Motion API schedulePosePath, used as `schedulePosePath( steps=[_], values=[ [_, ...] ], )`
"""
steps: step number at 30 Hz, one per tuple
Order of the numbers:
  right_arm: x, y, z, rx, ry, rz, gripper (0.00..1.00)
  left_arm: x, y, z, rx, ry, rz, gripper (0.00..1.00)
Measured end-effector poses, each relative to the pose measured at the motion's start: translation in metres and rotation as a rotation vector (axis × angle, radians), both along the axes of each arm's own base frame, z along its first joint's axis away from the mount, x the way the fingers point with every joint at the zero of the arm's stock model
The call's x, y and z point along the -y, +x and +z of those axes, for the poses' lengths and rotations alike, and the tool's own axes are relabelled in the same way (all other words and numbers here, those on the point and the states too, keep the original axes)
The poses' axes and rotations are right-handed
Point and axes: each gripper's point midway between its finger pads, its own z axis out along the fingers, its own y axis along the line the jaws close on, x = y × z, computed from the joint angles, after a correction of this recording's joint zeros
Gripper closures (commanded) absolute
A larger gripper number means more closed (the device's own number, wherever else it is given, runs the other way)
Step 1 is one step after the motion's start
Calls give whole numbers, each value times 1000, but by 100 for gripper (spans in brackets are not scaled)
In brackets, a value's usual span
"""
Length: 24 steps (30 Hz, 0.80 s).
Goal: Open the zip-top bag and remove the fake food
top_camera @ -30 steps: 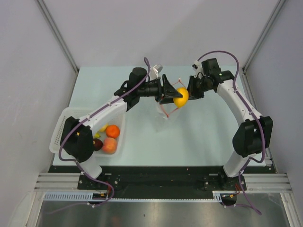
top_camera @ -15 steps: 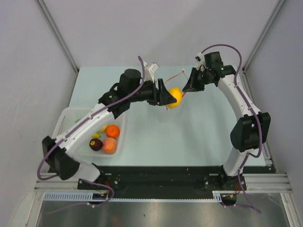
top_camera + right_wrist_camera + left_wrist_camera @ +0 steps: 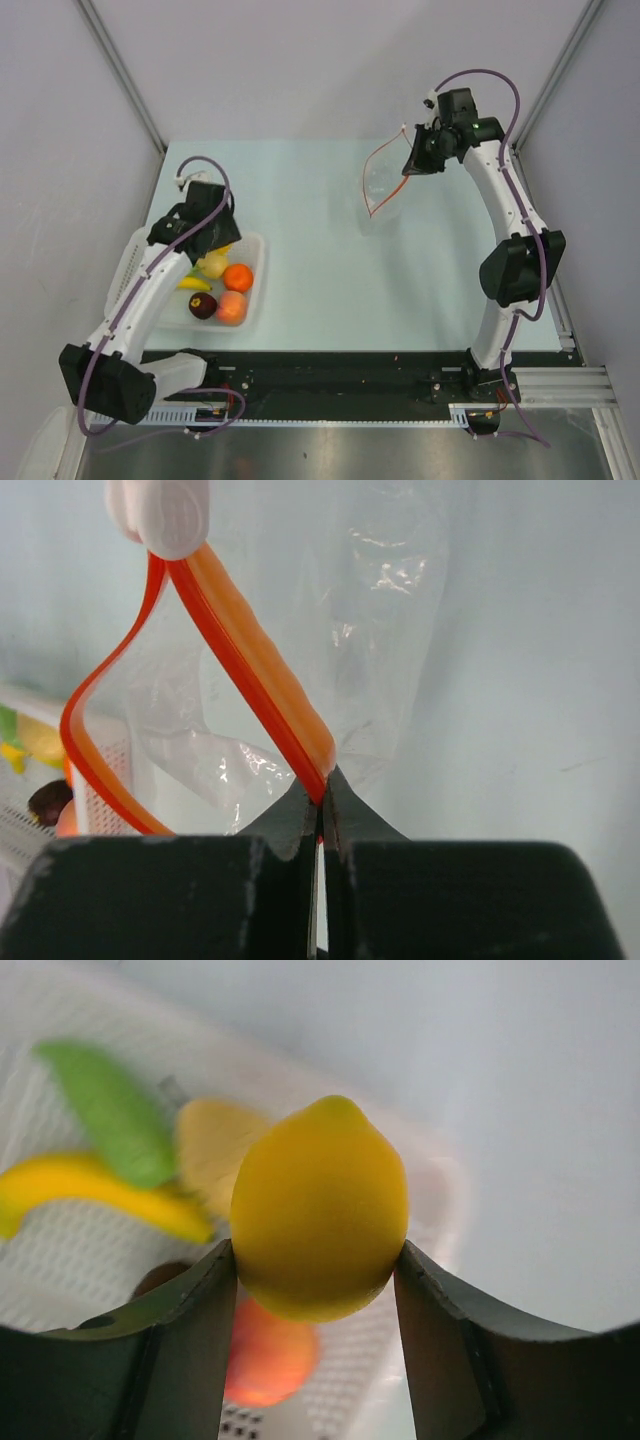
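A yellow lemon [image 3: 320, 1210], one piece of the fake food, sits between the fingers of my left gripper [image 3: 315, 1252], which is shut on it. That gripper [image 3: 203, 238] hovers over the white mesh basket [image 3: 127, 268] at the left. In the basket lie a banana [image 3: 100, 1192], a green piece [image 3: 112, 1110], an orange [image 3: 238, 277], a peach-coloured fruit [image 3: 231, 308] and a dark purple one [image 3: 203, 305]. My right gripper [image 3: 322, 802] is shut on the red-orange zip strip of the zip-top bag [image 3: 330, 610]. The bag [image 3: 378, 185] hangs open above the far right of the table, and I see nothing inside it.
The pale table [image 3: 320, 280] is flanked by grey walls on both sides. A white slider tab [image 3: 160, 515] sits at the far end of the zip strip. The basket stands at the table's near left edge.
My left arm has swung from the table's middle to the left, carrying the lemon out of the bag to above the basket. The right gripper has drawn back and right with the bag.
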Motion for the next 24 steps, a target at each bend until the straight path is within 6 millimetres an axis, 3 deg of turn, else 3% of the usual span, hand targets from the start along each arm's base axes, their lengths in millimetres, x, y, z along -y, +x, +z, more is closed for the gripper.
schedulePosePath(
  steps=[2, 4, 7, 10, 13, 14, 16, 20, 23, 24],
  values=[
    [13, 2, 0, 5, -43, -25, 100, -39, -19, -41, -124, 64, 119, 100],
    [26, 2, 0, 6, -99, -52, 100, -61, -40, -73, -233, 98, 194, 100],
    [44, 2, -1, 10, -174, -90, 100, -75, -62, -98, -344, 111, 264, 100],
    [51, 1, -3, 7, -213, -99, 100, -77, -67, -112, -398, 103, 291, 97],
    [50, -1, -4, 5, -230, -95, 100, -76, -71, -126, -460, 101, 300, 69],
    [49, -1, -4, 6, -232, -91, 100, -76, -72, -129, -474, 99, 300, 52],
    [40, 1, -2, 15, -225, -73, 100, -75, -73, -133, -485, 93, 301, 33],
    [8, 21, 1, 51, -175, -21, 98, -74, -79, -134, -482, 78, 303, 22],
    [-21, 42, -13, 45, -118, 11, 92, -73, -80, -123, -433, 59, 297, 13],
    [-29, 47, -19, 39, -99, 19, 84, -73, -80, -118, -411, 52, 293, 6]
  ],
)
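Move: The yellow fruit is already in the left fingers, and its free spot in the white basket lies about 8 cm back, 7 cm left and 14 cm below that hand. From that spot the potato sits some 5 cm farther out, the orange 6 cm right and 2 cm out, the peach 5 cm right and 4 cm back, the dark fruit 2 cm left and 4 cm back. The bag's middle hangs about 5 cm left of and 7 cm below the right hand, straight across. The yellow fruit is carried down about 13 cm, back and to the left by the left hand, quickly at first, then easing into the gap between potato, orange, peach and dark fruit, the fingers tipping further down some 25 degrees and turning counter-clockwise. They then open and begin to lift off. The right hand, keeping its pinch on the bag rim, swings right 5 cm, then left and forward, dipping slightly. ##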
